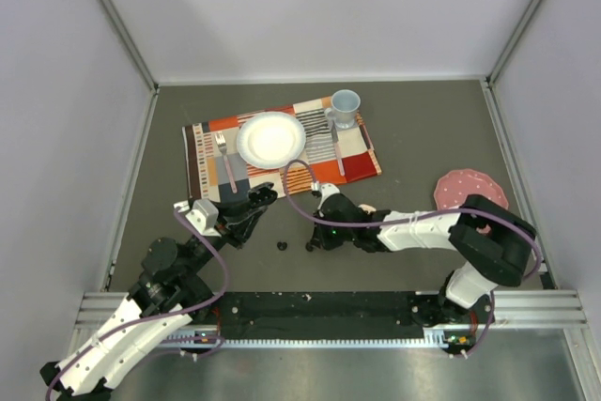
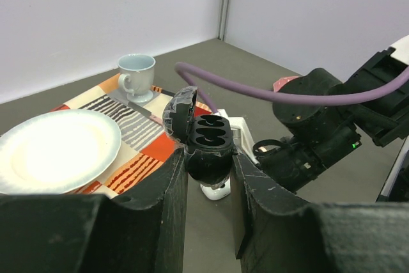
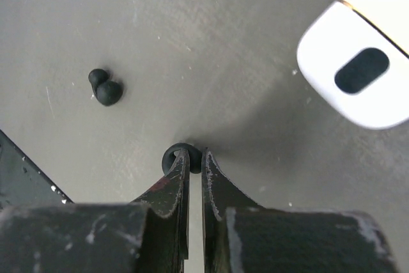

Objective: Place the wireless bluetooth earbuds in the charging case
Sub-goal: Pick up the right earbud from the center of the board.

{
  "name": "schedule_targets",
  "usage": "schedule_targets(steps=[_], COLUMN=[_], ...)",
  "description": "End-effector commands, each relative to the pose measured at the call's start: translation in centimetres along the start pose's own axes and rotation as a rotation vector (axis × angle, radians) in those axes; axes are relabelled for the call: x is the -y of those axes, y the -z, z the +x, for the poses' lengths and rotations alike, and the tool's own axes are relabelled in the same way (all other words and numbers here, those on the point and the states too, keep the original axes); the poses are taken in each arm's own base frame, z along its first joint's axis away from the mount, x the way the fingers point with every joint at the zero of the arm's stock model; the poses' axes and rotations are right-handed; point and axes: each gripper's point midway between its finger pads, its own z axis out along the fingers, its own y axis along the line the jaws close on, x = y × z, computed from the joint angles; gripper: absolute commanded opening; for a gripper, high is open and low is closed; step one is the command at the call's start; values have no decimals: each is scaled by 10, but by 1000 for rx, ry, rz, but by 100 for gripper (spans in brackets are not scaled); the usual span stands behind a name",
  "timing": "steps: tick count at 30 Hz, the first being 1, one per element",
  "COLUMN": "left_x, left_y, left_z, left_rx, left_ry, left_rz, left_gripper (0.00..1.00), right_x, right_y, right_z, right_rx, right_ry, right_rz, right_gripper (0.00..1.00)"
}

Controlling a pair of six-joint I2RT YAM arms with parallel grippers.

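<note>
A black charging case [image 2: 208, 144] with its lid flipped open and two empty wells showing is held upright in my left gripper [image 2: 208, 174], which is shut on its lower body just in front of the placemat. In the right wrist view my right gripper [image 3: 192, 156] points down at the table, shut on a small black earbud [image 3: 171, 157] pinched at its fingertips. Another black earbud [image 3: 105, 87] lies loose on the table to its left, also seen as a dark dot [image 1: 282, 246] between the two arms. No white earbuds show.
A white charging case [image 3: 377, 110] lies closed near the right gripper. A striped placemat [image 1: 357, 152] at the back holds a white plate [image 1: 270, 138], a pale blue cup [image 1: 345, 107], a fork and a knife. A pink plate [image 1: 468, 188] sits at the right.
</note>
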Motion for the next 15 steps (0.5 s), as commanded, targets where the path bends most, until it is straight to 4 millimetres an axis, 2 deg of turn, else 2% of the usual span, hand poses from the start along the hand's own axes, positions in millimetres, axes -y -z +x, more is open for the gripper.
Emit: schedule_targets(steps=[1, 2, 7, 8, 10, 11, 14, 15], left_x=[0, 0, 0, 0, 0, 1, 1, 3], left_y=[-2, -3, -3, -4, -5, -5, -8, -9], left_z=[-12, -11, -11, -10, -10, -12, -11, -13], left_rx=[42, 42, 48, 48, 56, 71, 78, 89], left_ry=[7, 7, 18, 21, 28, 31, 44, 52], left_rz=[-7, -5, -6, -4, -5, -1, 2, 10], left_gripper=[0, 0, 0, 0, 0, 0, 0, 0], right_x=[-15, -13, -20, -24, -26, -32, -41, -46], right_y=[21, 23, 52, 68, 87, 104, 135, 151], right_z=[-25, -25, -62, -74, -94, -107, -132, -142], right_rx=[125, 138, 330, 391, 488, 549, 676, 732], right_ry=[-34, -40, -76, -87, -98, -102, -113, -123], right_rz=[-47, -43, -71, -87, -78, -101, -120, -140], right_gripper=[0, 0, 0, 0, 0, 0, 0, 0])
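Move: The right hand already pinches a black earbud just above the board. The open black case it belongs in is at the left hand's fingertips, about 9 cm to the right hand's left, level fore-and-aft and roughly 24 cm up. The other black earbud lies some 6 cm left, straight across, and the white case about 7 cm ahead and 3 cm right. From the left hand, the black case is within about 1 cm. The right hand, still pinching the black earbud, lifts it about 13 cm, fingers tilting up some 30 degrees. ##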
